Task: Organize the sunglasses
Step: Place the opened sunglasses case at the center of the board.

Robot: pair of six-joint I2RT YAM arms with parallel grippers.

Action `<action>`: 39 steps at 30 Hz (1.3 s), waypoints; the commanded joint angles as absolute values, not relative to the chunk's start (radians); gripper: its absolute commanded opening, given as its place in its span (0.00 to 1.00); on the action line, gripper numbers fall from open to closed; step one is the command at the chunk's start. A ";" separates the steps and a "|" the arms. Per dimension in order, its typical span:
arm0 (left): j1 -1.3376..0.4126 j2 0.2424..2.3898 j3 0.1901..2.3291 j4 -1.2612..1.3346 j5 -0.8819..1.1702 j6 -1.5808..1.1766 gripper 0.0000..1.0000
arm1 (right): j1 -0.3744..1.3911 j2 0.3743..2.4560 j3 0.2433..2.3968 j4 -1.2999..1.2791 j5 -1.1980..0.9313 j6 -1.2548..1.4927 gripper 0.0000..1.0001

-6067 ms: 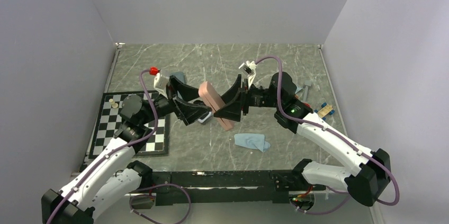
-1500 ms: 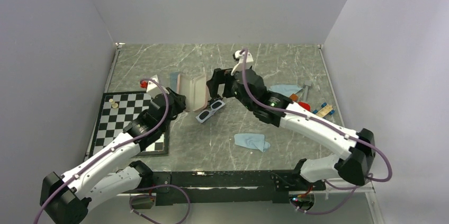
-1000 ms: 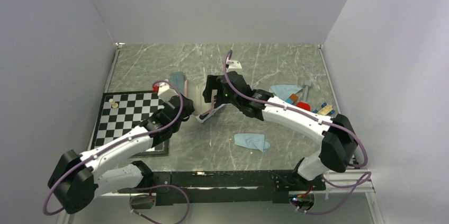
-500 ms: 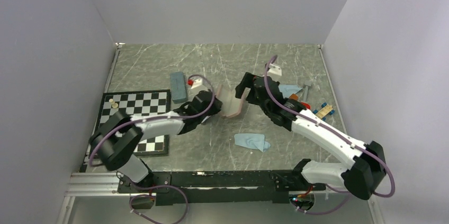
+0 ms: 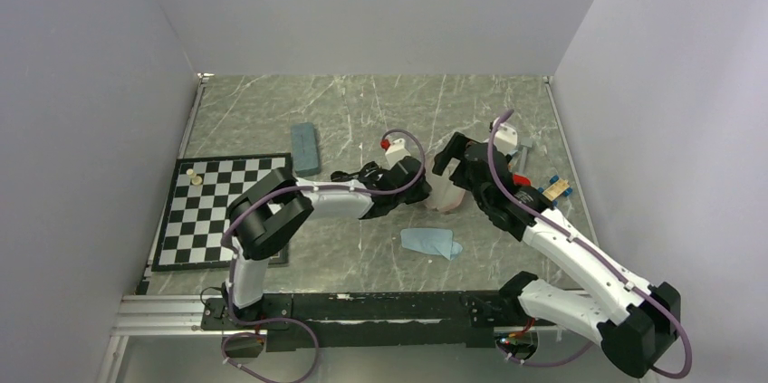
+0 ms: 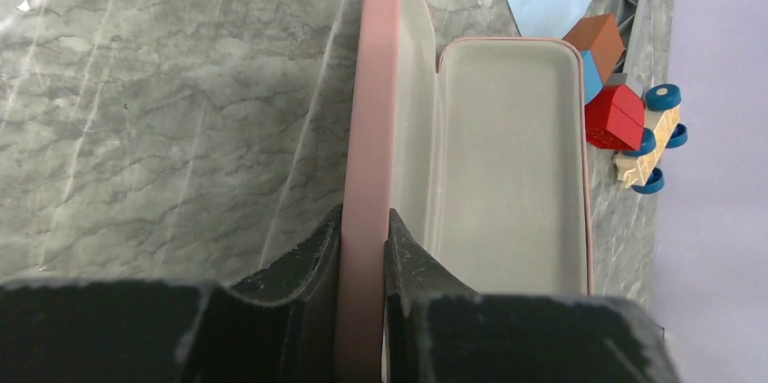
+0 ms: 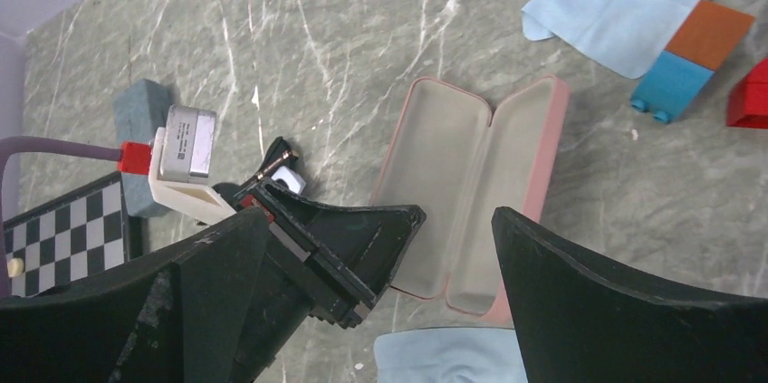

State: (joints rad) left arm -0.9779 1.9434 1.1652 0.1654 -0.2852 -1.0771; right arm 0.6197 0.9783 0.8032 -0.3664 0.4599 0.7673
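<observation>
My left gripper [image 6: 365, 220] is shut on one long edge of the open pink case [image 6: 507, 157], which lies flat with its pale lining up. From above, the left arm reaches across the table, with its gripper [image 5: 422, 191] at the case [image 5: 446, 195]. The right gripper [image 5: 451, 166] hovers open just above the case [image 7: 471, 175], apart from it; in its wrist view the gripper [image 7: 380, 211] straddles the left fingers [image 7: 362, 247]. Only a bit of the sunglasses [image 7: 279, 168], thin black frame and a white piece, peeps out beside the left wrist.
A slate-blue case [image 5: 305, 148] lies closed at the centre left beside the chessboard [image 5: 222, 211]. One light blue cloth [image 5: 430, 241] lies in front of the pink case, another [image 7: 634, 7] behind it. Toy blocks [image 6: 616, 116] and a small wheeled toy [image 5: 554, 189] sit at the right.
The left arm has moved a little to the right, carrying the open pink case from about the centre to just right of it. The right gripper has drawn back right, still open. The slate-blue case is uncovered.
</observation>
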 commanded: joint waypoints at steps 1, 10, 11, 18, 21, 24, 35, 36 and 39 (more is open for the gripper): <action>-0.987 1.969 1.227 0.044 -0.298 -1.144 0.06 | 0.599 0.910 0.790 -0.390 0.504 0.768 1.00; -0.996 1.969 1.263 -0.242 -0.336 -1.170 0.32 | 0.575 0.860 0.761 -0.391 0.518 0.763 1.00; -0.996 1.967 1.266 -0.263 -0.337 -1.166 0.38 | 0.574 0.859 0.760 -0.391 0.518 0.761 1.00; -0.997 1.989 1.316 -0.392 -0.338 -1.152 0.55 | 0.565 0.856 0.758 -0.391 0.513 0.758 1.00; -0.997 1.982 1.333 -0.442 -0.357 -1.150 0.56 | 0.564 0.855 0.754 -0.392 0.505 0.758 1.00; -0.996 1.945 1.306 -0.421 -0.382 -1.138 0.64 | 0.562 0.858 0.747 -0.384 0.500 0.758 1.00; -0.978 1.953 1.362 -0.476 -0.421 -1.102 0.75 | 0.558 0.867 0.752 -0.378 0.478 0.737 1.00; -0.975 1.951 1.362 -0.456 -0.423 -1.074 0.75 | 0.557 0.868 0.749 -0.373 0.476 0.733 1.00; -0.971 1.951 1.367 -0.381 -0.404 -0.993 0.76 | 0.558 0.873 0.744 -0.363 0.471 0.722 1.00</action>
State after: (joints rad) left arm -0.9810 1.9587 1.3289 -0.4305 -0.3843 -1.0977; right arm 0.5617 0.8757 0.7506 -0.3954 0.4881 0.7479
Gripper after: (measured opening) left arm 0.751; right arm 0.994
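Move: The left hand pinches the left wall of the opened case, whose middle is about 2 cm ahead, 5 to the right and 3 below, just over the bare table. The black sunglasses lie roughly 17 cm left and 3 ahead; the near blue cloth some 12 cm straight back. From the empty right hand the case is about 3 cm ahead, 2 right and 16 below. Left hand sinks about 3 cm, opens wide off the case, draws 6 cm left; right hand drifts rightward. ##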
